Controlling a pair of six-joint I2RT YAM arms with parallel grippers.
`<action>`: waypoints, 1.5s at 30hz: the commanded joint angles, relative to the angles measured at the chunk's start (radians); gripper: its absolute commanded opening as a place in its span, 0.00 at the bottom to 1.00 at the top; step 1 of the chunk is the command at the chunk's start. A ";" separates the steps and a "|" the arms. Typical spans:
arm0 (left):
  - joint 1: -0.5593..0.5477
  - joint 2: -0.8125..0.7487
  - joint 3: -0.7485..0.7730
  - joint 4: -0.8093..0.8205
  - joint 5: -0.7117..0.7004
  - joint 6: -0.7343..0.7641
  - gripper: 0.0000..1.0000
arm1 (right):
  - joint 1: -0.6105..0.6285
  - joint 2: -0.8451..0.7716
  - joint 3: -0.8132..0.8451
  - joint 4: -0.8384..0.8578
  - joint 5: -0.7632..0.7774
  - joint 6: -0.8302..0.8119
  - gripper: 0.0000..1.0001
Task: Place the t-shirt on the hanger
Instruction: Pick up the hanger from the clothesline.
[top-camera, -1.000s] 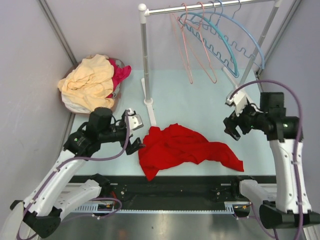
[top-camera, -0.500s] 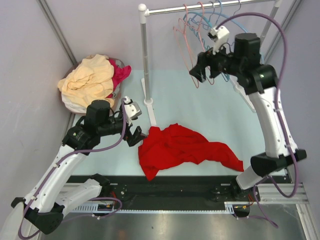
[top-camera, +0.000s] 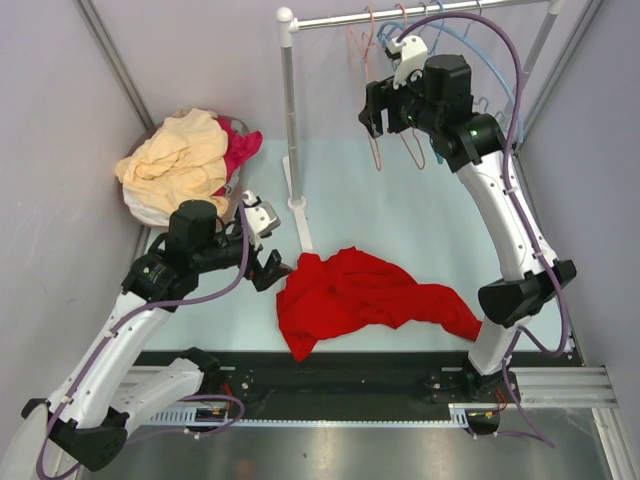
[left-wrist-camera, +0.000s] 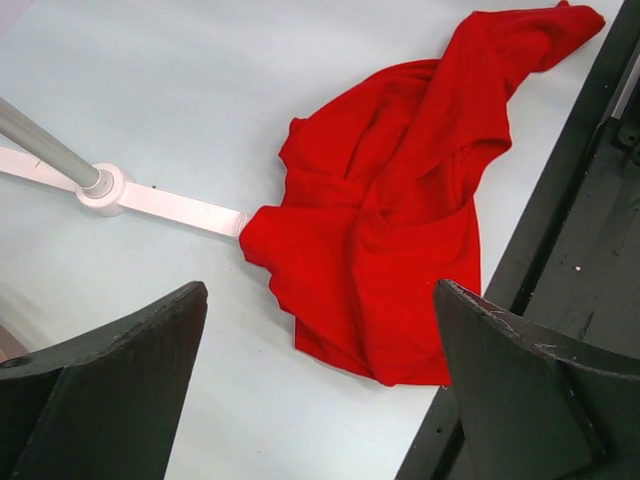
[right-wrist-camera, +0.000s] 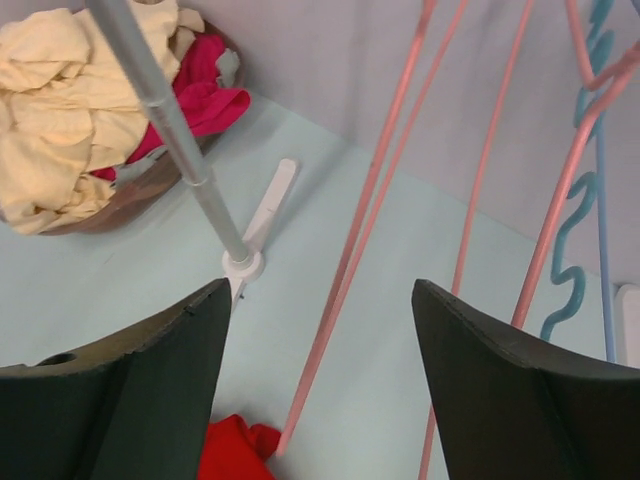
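The red t-shirt (top-camera: 370, 295) lies crumpled on the pale table near the front edge, and takes up the middle and upper right of the left wrist view (left-wrist-camera: 400, 200). My left gripper (top-camera: 268, 262) hovers open just left of the t-shirt, nothing between its fingers (left-wrist-camera: 320, 290). Two salmon-pink hangers (top-camera: 378, 150) hang from the rail at the back. My right gripper (top-camera: 372, 112) is raised to them and stands open. In the right wrist view a thin pink bar of a hanger (right-wrist-camera: 350, 270) runs between the jaws without touching either finger; the right gripper (right-wrist-camera: 320, 285) holds nothing.
The rail (top-camera: 420, 15) rests on a grey pole (top-camera: 290, 120) with a white foot (top-camera: 298, 215) just behind the shirt. Blue wavy hangers (top-camera: 470, 90) hang right of the pink ones. A basket (top-camera: 232, 195) with yellow and magenta garments stands back left. A black track (top-camera: 350, 375) edges the front.
My right arm has swung from the table's right side up and left to the hangers on the rail, its jaws narrowing slightly. The left gripper has barely shifted.
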 joint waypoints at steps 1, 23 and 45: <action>0.008 -0.014 0.014 0.038 -0.009 -0.012 1.00 | -0.003 0.062 0.059 0.061 0.071 0.012 0.75; 0.008 0.000 0.022 0.047 -0.066 -0.014 1.00 | -0.051 -0.109 -0.040 0.223 -0.053 0.074 0.00; -0.015 0.092 -0.228 0.179 0.147 0.218 0.89 | -0.043 -0.853 -0.884 -0.514 -0.340 -0.445 0.00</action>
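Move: The nearer pink hanger's middle is about 10 cm ahead of the right hand and 2 cm below, with its near arm already between the open fingers. A second pink hanger hangs some 7 cm to the right of it, the blue hangers about 12 cm right. The clothesline crosses 11 cm ahead, 9 cm up. From the left hand, the t-shirt's middle lies level, 26 cm right and 18 cm below; the nearer pink hanger 33 cm ahead, 23 cm right, 13 cm above. Forward and down about 5 cm, the right hand brings its open fingers over the pink hanger's near arm and pinches it shut, lifts some 9 cm to unhook it, then pulls swiftly back, down and slightly right, turning counter-clockwise, to over the t-shirt. Late on, the still-open left hand sinks about 8 cm beside the t-shirt's left end. ##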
